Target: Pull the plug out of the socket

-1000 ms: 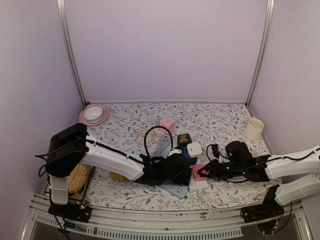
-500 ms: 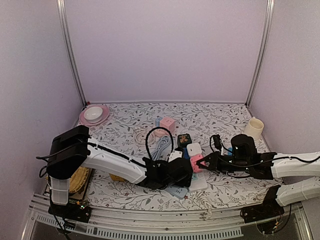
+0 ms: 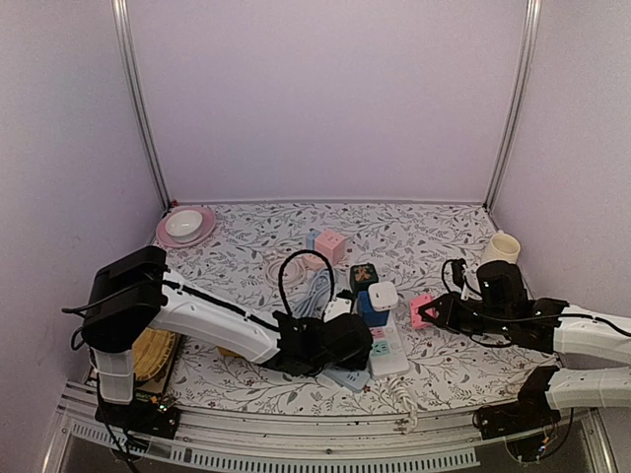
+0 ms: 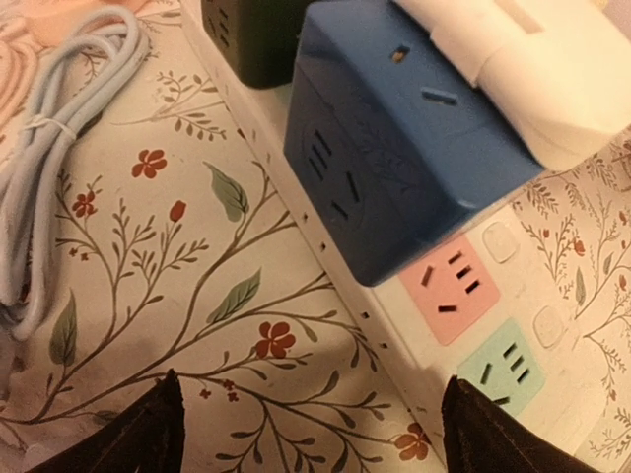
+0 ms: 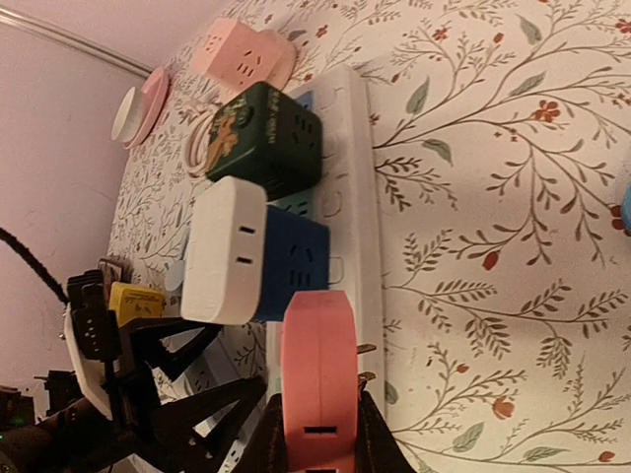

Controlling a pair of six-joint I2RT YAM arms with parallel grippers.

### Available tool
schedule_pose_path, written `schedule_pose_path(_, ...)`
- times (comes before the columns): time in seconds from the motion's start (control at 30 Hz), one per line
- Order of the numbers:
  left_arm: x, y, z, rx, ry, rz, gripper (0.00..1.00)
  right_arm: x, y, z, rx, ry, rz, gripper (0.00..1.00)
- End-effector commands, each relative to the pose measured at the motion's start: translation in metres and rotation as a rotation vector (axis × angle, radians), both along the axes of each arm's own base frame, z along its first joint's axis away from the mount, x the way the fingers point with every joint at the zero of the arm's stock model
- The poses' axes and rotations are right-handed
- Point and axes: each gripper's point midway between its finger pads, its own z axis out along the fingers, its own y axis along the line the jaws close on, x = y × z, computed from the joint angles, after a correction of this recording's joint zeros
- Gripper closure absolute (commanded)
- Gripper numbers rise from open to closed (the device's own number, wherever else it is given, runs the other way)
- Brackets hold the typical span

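The pink plug [image 3: 422,311] [image 5: 317,374] is free of the white socket strip [image 3: 387,352] [image 5: 361,168], its metal prongs bare, and hangs to the right of it. My right gripper [image 3: 428,313] [image 5: 320,448] is shut on the plug. A blue cube [image 3: 371,311] [image 4: 394,168] with a white adapter [image 3: 383,295] [image 5: 222,251] and a dark green cube [image 3: 363,275] [image 5: 266,138] stay plugged in the strip. My left gripper [image 3: 347,345] [image 4: 315,439] stands open low over the strip's near end, one finger [image 4: 148,434] above the cloth, the other by the mint socket [image 4: 503,367].
A pink cube [image 3: 330,244] lies behind the strip and a coiled light blue cable [image 3: 317,286] to the left of it. A cream cup [image 3: 500,253] stands at the right. A pink plate with a bowl [image 3: 185,227] sits at the back left. A yellow block [image 3: 232,348] lies under the left arm.
My right gripper has carried the pink plug off the strip, rightwards and a little farther back. The left gripper has stayed at the strip's near end.
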Motion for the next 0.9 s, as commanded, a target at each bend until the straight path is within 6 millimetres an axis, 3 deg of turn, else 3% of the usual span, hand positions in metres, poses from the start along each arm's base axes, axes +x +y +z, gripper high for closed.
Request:
schedule_pose_path(0.0,-0.024,0.048,-0.047,0.212,0.093,-0.006,0.09,0.006,-0.026,-0.024,-0.090,0.024,-0.033,0.92)
schedule_pose_path(0.27,-0.022,0.041,-0.022,0.168,0.062,-0.020,0.09,0.018,-0.033,-0.050,-0.131,0.066,-0.032,0.88)
schedule_pose_path(0.5,-0.021,0.036,0.006,0.107,0.036,-0.035,0.09,0.012,-0.027,-0.067,-0.102,0.111,0.005,0.82)
schedule_pose_path(0.87,-0.020,0.033,0.016,0.087,0.022,-0.044,0.09,0.005,-0.019,-0.067,-0.106,0.126,0.081,0.52)
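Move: The pink plug, already pulled free and pinched in the right hand, is going to the bare table about 3 cm to the right of this hand, 1 cm ahead and 11 cm below. The white power strip's middle lies roughly 4 cm ahead, 7 cm left; the dark-blue plug on it 5 cm ahead, 7 cm left; the light-blue plug some 8 cm ahead, 9 cm right. From the left hand, that bare spot is about 4 cm ahead, 12 cm right. The pink plug is lowered in the right hand's grip some 7 cm, swinging 3 cm rightward on the way, onto the table beside the white power strip; there the right fingers open around it to nearly half width and stay about it. Meanwhile the empty left hand, fingers still wide, backs off about 3 cm left and slightly up, away from the strip. ##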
